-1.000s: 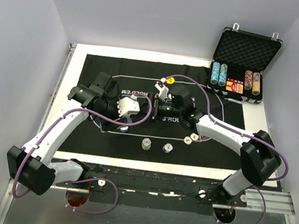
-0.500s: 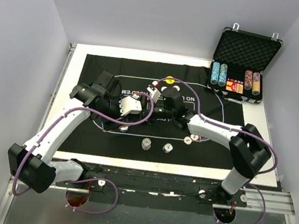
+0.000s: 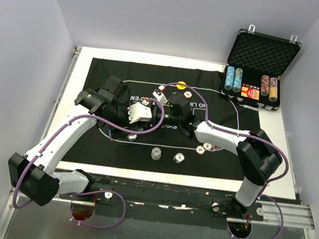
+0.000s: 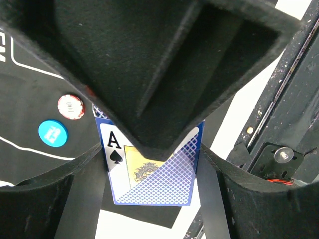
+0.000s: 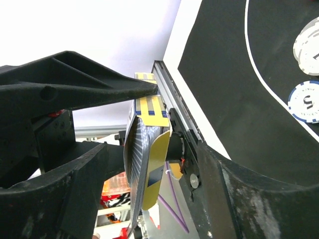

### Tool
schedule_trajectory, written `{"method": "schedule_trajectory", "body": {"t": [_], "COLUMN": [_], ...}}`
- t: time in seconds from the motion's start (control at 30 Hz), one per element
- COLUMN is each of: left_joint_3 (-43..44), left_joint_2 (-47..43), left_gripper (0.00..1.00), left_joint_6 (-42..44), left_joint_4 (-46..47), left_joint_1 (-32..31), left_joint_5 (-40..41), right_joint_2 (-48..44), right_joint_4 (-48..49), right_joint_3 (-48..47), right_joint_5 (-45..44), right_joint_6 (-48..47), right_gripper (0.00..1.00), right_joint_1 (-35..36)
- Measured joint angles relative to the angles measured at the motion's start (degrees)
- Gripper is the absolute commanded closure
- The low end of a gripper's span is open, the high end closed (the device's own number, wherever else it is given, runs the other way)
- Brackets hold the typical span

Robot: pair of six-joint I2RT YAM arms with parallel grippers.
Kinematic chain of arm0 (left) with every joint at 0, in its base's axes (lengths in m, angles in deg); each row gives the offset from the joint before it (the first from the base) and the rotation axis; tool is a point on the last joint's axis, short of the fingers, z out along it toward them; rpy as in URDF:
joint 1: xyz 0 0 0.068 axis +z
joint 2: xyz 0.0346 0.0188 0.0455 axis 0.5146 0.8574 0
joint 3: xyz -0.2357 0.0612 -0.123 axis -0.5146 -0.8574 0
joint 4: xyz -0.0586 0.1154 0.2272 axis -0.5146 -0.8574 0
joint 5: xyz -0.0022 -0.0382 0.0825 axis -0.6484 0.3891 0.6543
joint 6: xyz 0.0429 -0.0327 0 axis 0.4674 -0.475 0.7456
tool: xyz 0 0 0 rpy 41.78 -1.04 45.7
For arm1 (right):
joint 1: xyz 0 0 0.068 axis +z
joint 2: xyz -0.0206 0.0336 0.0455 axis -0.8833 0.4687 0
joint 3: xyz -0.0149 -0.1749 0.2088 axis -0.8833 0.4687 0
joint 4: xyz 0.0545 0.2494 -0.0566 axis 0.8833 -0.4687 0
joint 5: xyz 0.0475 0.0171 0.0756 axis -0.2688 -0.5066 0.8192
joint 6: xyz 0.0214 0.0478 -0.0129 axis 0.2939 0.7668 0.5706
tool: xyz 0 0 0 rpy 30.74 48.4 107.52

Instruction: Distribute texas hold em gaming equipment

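My left gripper point(image 3: 151, 114) is shut on the blue deck box point(image 4: 149, 179), which shows an ace of spades and hangs above the middle of the mat. My right gripper point(image 3: 165, 110) meets it nose to nose. In the right wrist view its open jaws straddle the box's open end point(image 5: 149, 107), where the yellow flap point(image 5: 155, 169) is folded back beside blue-backed cards point(image 5: 139, 154). Small chip stacks point(image 3: 156, 153) point(image 3: 179, 157) sit on the mat below the grippers. A yellow button disc point(image 3: 181, 86) lies behind them. A blue disc point(image 4: 53, 133) and a red-and-white chip point(image 4: 71, 106) lie below the left gripper.
The black felt mat point(image 3: 95, 71) covers most of the white table. An open black case point(image 3: 259, 67) with rows of chips stands at the back right. More chips point(image 3: 200, 149) lie under the right forearm. The metal rail runs along the near edge.
My right gripper has moved left to the left gripper and its jaws have narrowed a little around the box's open end. The left gripper has stayed in place, holding the box.
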Motion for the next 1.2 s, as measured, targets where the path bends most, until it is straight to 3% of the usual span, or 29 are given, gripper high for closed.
{"method": "schedule_trajectory", "body": {"t": [0.3, 0.57, 0.63, 0.83, 1.2], "left_joint_3": [0.0, 0.2, 0.2, 1.0, 1.9], "left_joint_2": [0.2, 0.4, 0.5, 0.6, -7.0], "left_gripper": [0.47, 0.46, 0.42, 0.01, 0.01], "left_joint_6": [-0.2, -0.7, -0.9, -1.8, -4.2], "left_joint_4": [0.1, 0.6, 0.6, 1.3, 7.9], "left_joint_1": [-0.1, -0.3, -0.3, -0.4, 1.4], "left_joint_5": [0.5, 1.7, 2.1, 2.5, 0.8], "right_joint_2": [1.2, 2.3, 2.6, 2.6, 2.6], "right_joint_4": [5.2, 6.4, 6.4, 8.7, 17.0], "right_joint_3": [0.0, 0.0, 0.0, 0.7, 7.0], "right_joint_5": [1.1, 1.3, 1.2, 1.4, 3.5], "right_joint_6": [3.9, 5.2, 5.9, 7.1, 12.8], "right_gripper": [0.46, 0.73, 0.75, 0.77, 0.79], "right_joint_1": [0.0, -0.2, -0.2, -0.6, -3.4]}}
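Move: The left gripper still holds the card deck by its front and rear edges, right between its pads. From the right hand, the deck's middle is about 4 cm to the left and 1 cm lower, level fore and aft. A blue-white chip lies on the mat some 15 cm below the left hand, 4 cm back and 1 cm left; a red chip is 4 cm ahead and 9 cm left. The grey chip stack sits about 10 cm back and 4 cm right of the right hand. Hold the deck nearly still in the left gripper while the right fingers, reaching a further 1 cm left around it, close on its upper and lower faces. Once they pinch it, open the left fingers wide and lift the left hand clear, about 5 cm up and 2 forward, fingertips swinging forward some 15 degrees; meanwhile ease the right hand about 2 cm right with the deck. ##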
